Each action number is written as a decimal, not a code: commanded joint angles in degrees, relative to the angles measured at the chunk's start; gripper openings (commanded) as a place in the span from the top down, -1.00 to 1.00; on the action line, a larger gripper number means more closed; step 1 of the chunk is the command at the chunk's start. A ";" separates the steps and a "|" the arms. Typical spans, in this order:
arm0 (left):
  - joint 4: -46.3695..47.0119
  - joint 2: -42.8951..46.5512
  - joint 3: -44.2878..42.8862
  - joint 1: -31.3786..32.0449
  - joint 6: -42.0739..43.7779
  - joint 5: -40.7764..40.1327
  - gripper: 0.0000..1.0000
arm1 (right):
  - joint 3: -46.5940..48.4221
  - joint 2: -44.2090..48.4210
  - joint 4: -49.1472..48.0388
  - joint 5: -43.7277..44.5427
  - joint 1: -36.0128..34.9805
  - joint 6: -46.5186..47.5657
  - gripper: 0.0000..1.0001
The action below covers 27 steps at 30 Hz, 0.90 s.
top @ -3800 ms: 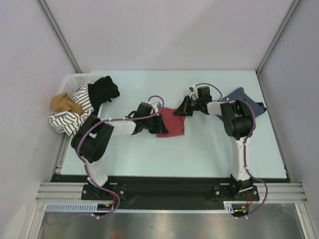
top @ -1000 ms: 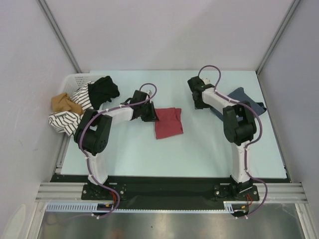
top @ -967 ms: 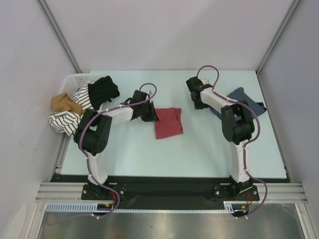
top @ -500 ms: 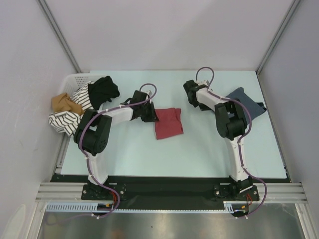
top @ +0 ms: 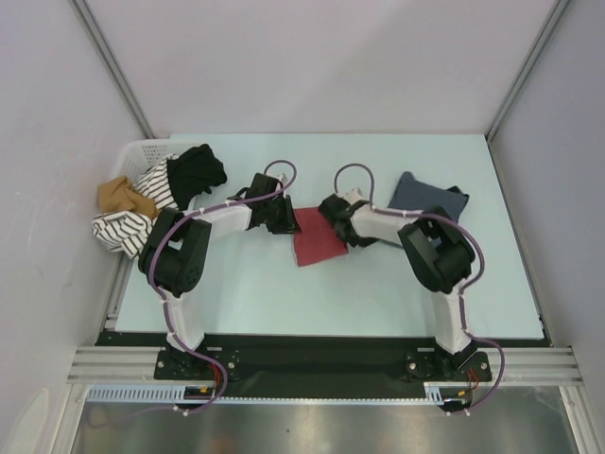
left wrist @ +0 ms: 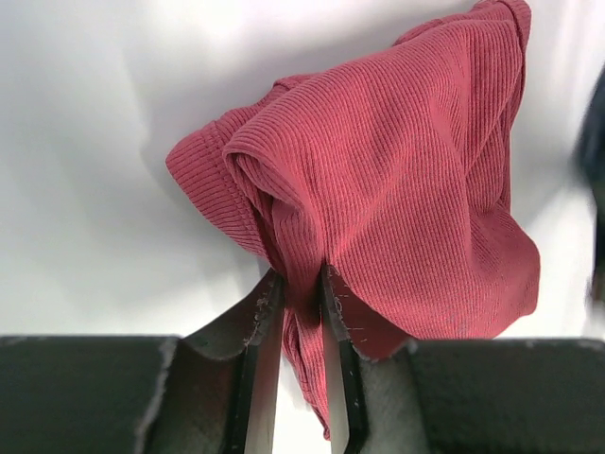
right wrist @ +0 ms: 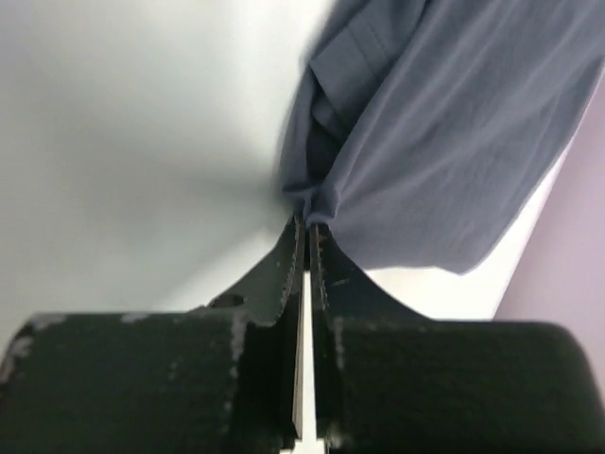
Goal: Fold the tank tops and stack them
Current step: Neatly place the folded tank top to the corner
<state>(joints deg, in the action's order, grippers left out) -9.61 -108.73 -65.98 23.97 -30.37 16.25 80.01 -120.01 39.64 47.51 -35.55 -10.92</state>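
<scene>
The brick red tank top (top: 318,242) lies roughly folded at the table's middle. My left gripper (top: 282,218) is at its left edge, shut on a bunched fold of the red tank top (left wrist: 406,180), which rises between the left gripper's (left wrist: 302,284) jaws. The slate blue-grey tank top (top: 427,197) lies right of centre, partly under my right arm. My right gripper (top: 361,233) sits low beside the red top. In the right wrist view the gripper (right wrist: 307,223) is shut on an edge of the blue-grey tank top (right wrist: 454,132), which spreads away from the tips.
A white basket (top: 138,151) stands at the table's left edge, with striped cloth (top: 132,222), black cloth (top: 194,170) and tan cloth (top: 121,196) spilling over it. Grey walls close in at the left, back and right.
My right gripper shut on the blue-grey tank top's edge and swung left toward the red one, dragging the blue-grey top leftward. The left arm shifted a little, still holding the red cloth.
</scene>
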 commanded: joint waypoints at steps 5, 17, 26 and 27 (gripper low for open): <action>-0.50 2.29 -0.20 -0.50 1.63 -0.34 0.48 | -18.91 19.71 -5.71 -16.02 -13.48 -7.79 0.99; -1.38 0.71 -1.88 -0.85 1.98 -0.52 0.46 | -18.95 29.03 -1.77 -26.57 -17.12 -10.01 -0.22; 1.60 3.43 1.55 -0.85 0.67 -0.96 -0.13 | -11.81 31.77 -8.69 -53.42 -0.15 -4.02 -0.50; 1.96 3.78 2.07 -0.85 0.58 -0.78 -0.13 | -10.76 30.72 -10.09 -56.01 1.61 -4.28 -0.48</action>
<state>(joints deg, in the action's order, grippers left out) -9.43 -108.47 -65.14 23.57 -29.61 15.51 66.41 -88.79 34.35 6.15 -38.20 -16.82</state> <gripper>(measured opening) 0.562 0.749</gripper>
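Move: The bare spot the right gripper is taking the held near-left corner of the navy tank top to lies about 15 cm back and 9 cm left of it, some 3 cm lower; the navy top's middle is 8 cm ahead and 9 cm right. The red tank top's middle is level with it, about 15 cm left. From the left gripper, the red top's middle lies 4 cm right and 1 cm back, and the spot 14 cm back, 12 cm right. Sweep the right gripper low and fast back, some 16 cm, and left, bringing the navy top by its pinched corner in beside the red one while turning it counter-clockwise; open wide to let go, then rise about 8 cm and come forward again, rolling the hand's left side up. Keep the left gripper in place and spread its fingers to free the red top's edge. ##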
